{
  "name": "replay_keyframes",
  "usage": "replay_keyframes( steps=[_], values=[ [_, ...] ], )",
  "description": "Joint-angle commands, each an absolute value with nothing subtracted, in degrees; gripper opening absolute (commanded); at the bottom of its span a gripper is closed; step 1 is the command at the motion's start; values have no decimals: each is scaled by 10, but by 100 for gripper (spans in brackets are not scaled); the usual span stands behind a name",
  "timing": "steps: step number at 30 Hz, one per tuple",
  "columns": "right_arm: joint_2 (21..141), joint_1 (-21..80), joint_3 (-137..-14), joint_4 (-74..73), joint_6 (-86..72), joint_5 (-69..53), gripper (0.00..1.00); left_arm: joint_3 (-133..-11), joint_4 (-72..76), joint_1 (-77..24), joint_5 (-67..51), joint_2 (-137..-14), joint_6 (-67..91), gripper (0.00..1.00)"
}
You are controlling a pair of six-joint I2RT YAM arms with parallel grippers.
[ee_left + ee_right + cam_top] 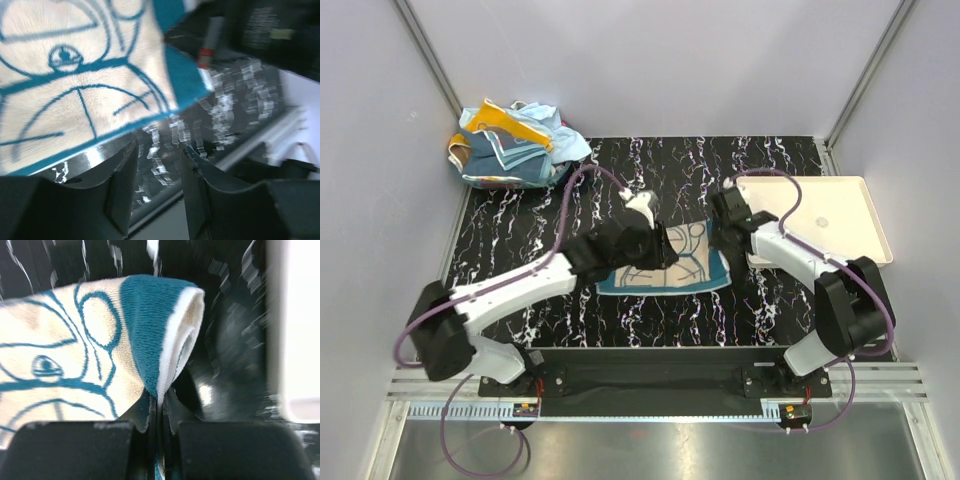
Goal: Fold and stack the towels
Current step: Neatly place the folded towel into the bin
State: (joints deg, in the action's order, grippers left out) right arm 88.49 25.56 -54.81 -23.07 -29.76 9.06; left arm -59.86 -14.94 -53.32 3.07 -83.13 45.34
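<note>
A teal towel with a beige centre (665,265) lies spread on the black marbled mat. My right gripper (728,238) is at the towel's right edge. In the right wrist view it (161,405) is shut on a pinched fold of the teal and white border, and the towel (75,350) bulges up in front of the jaws. My left gripper (650,243) hovers over the towel's left half. In the left wrist view it (157,172) is open with only the mat between its fingers, just off the edge of the towel (75,75). More towels lie in a crumpled pile (510,148) at the back left.
A white tray (840,215) sits at the right of the mat, close beside my right arm, and shows as a white edge (295,330) in the right wrist view. Grey walls close in the back and both sides.
</note>
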Motion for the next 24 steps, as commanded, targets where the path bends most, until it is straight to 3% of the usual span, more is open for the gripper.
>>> replay_keyframes(
  steps=[1,8,18,24],
  values=[
    [866,256,-631,-331,-218,216,0,-649,-228,-523,13,-742,393,43],
    [910,222,-760,-412,-124,287,0,-628,-308,-478,-18,-652,318,44],
    [923,77,-760,-310,61,314,0,-538,-312,-464,-13,-607,276,45],
    [961,-22,-782,-286,85,284,0,-518,-330,-461,-35,-568,258,46]
  ],
)
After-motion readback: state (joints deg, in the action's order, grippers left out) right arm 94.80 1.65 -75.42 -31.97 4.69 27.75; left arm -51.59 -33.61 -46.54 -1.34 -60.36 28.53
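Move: The folded towel is already pinched by its right edge in the right hand, its middle some 17 cm to that hand's left, 3 cm back and 4 cm lower. The bin it is headed for has its middle about 28 cm to the right hand's right, 5 cm farther out and some 4 cm below. From the empty left hand, hovering over the towel, the bin's middle lies roughly 42 cm right, 10 cm ahead and 14 cm down. The folded towel, still pinched at its right edge, is swung by the right hand towards and over the bin: up about 9 cm while edging forward, then mainly right, some 22 cm in all and 8 cm forward, its fingertips swinging rightward about 30 degrees. The empty left hand goes up, then sinks again while drawing left and slightly back, fingers still part open. ##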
